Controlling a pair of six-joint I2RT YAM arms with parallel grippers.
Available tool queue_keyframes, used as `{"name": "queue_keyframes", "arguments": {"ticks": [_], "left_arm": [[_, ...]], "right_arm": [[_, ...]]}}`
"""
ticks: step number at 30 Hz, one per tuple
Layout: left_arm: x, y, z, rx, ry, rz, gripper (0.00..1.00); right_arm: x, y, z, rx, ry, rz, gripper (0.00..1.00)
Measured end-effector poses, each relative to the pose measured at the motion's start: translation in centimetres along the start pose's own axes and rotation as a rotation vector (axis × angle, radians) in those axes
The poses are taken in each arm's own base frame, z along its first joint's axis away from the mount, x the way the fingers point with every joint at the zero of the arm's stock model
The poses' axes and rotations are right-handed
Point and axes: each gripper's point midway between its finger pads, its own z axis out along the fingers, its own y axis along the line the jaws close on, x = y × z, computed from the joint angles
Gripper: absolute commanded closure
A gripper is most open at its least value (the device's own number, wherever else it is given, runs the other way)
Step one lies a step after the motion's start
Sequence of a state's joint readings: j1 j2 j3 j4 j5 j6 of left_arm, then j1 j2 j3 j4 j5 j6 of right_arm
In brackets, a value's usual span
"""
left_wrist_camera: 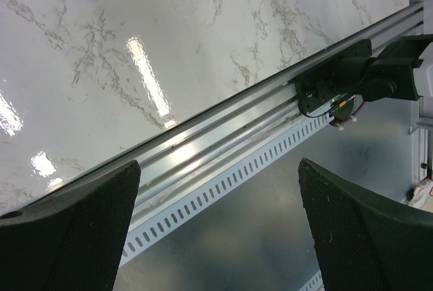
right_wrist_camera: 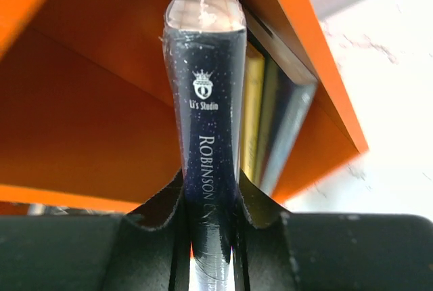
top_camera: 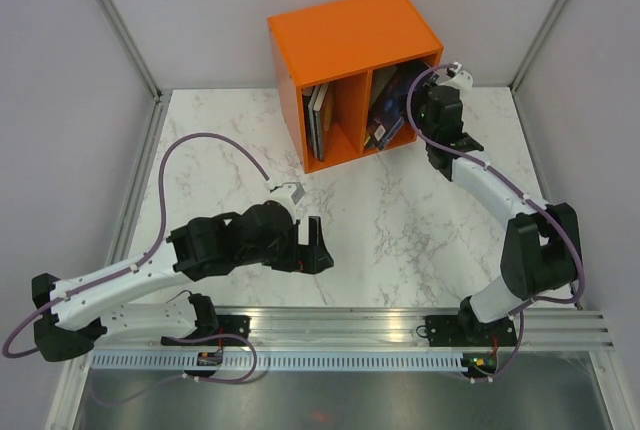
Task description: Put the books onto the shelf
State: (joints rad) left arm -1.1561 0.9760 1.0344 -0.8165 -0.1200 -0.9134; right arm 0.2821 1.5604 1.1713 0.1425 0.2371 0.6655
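Observation:
The orange shelf [top_camera: 350, 30] stands at the back of the marble table, its two compartments facing the arms. Several books [top_camera: 320, 118] stand in its left compartment. My right gripper [top_camera: 412, 88] reaches into the right compartment and is shut on the spine of a dark navy book [right_wrist_camera: 206, 101], held upright between its fingers [right_wrist_camera: 159, 206]. A yellow book [right_wrist_camera: 254, 101] and a pale blue one [right_wrist_camera: 292, 118] lean beside it against the orange wall [right_wrist_camera: 88, 101]. My left gripper [top_camera: 308, 248] hovers well above the table's front middle, open and holding nothing [left_wrist_camera: 216, 169].
An aluminium rail [top_camera: 400, 325] with a slotted white strip [left_wrist_camera: 223, 183] runs along the near edge, and the right arm's base [left_wrist_camera: 358, 78] is bolted onto it. Grey walls and metal posts [top_camera: 120, 20] close in the left, right and back sides.

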Motion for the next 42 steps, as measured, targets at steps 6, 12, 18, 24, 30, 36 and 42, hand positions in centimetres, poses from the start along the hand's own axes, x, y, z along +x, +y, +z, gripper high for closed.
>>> {"name": "queue_keyframes", "arguments": {"ticks": [6, 12, 18, 24, 30, 36, 42], "left_arm": [[0.5, 0.8, -0.2, -0.028, 0.019, 0.004, 0.00], [0.7, 1.4, -1.0, -0.039, 0.018, 0.002, 0.00], [1.4, 2.1, -0.8, -0.060, 0.035, -0.002, 0.00], [1.7, 2.5, -0.4, -0.085, 0.054, -0.001, 0.00], [2.3, 3.1, 0.0, -0.109, 0.070, -0.011, 0.00], [2.4, 4.0, -0.3, -0.128, 0.050, -0.030, 0.00], [2.0, 4.4, 0.2, -0.167, 0.036, -0.027, 0.00]], "right_arm": [[-1.8, 1.3, 0.5, -0.068, -0.085, 0.030, 1.00], [-2.7, 1.8, 0.8, -0.102, -0.135, 0.046, 1.00], [-1.5, 1.8, 4.9, -0.152, -0.199, 0.066, 1.00], [0.6, 2.8, 12.1, -0.224, -0.259, 0.127, 1.00], [-0.4, 3.5, 14.6, -0.256, -0.323, 0.159, 0.99], [-0.1, 3.5, 14.7, -0.252, -0.309, 0.161, 0.67], [0.2, 3.3, 14.5, -0.212, -0.225, 0.174, 0.46]]}}
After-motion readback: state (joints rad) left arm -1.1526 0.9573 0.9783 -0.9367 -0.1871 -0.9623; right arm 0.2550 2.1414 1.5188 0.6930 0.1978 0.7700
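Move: The right hand already grips the dark book, partly inside the shelf's right compartment; the middle of that compartment is roughly 10 cm ahead, 6 cm left and 5 cm lower. The yellow book leans in there, about 6 cm ahead, 5 cm left and 10 cm below. The left compartment's books stand some 21 cm left, level fore and aft, 10 cm down. From the idle left hand, the right compartment is about 46 cm ahead, 16 cm right, slightly below. Right hand pushes its book some 15 cm forward into the compartment, then opens; left hand sinks leftward. ##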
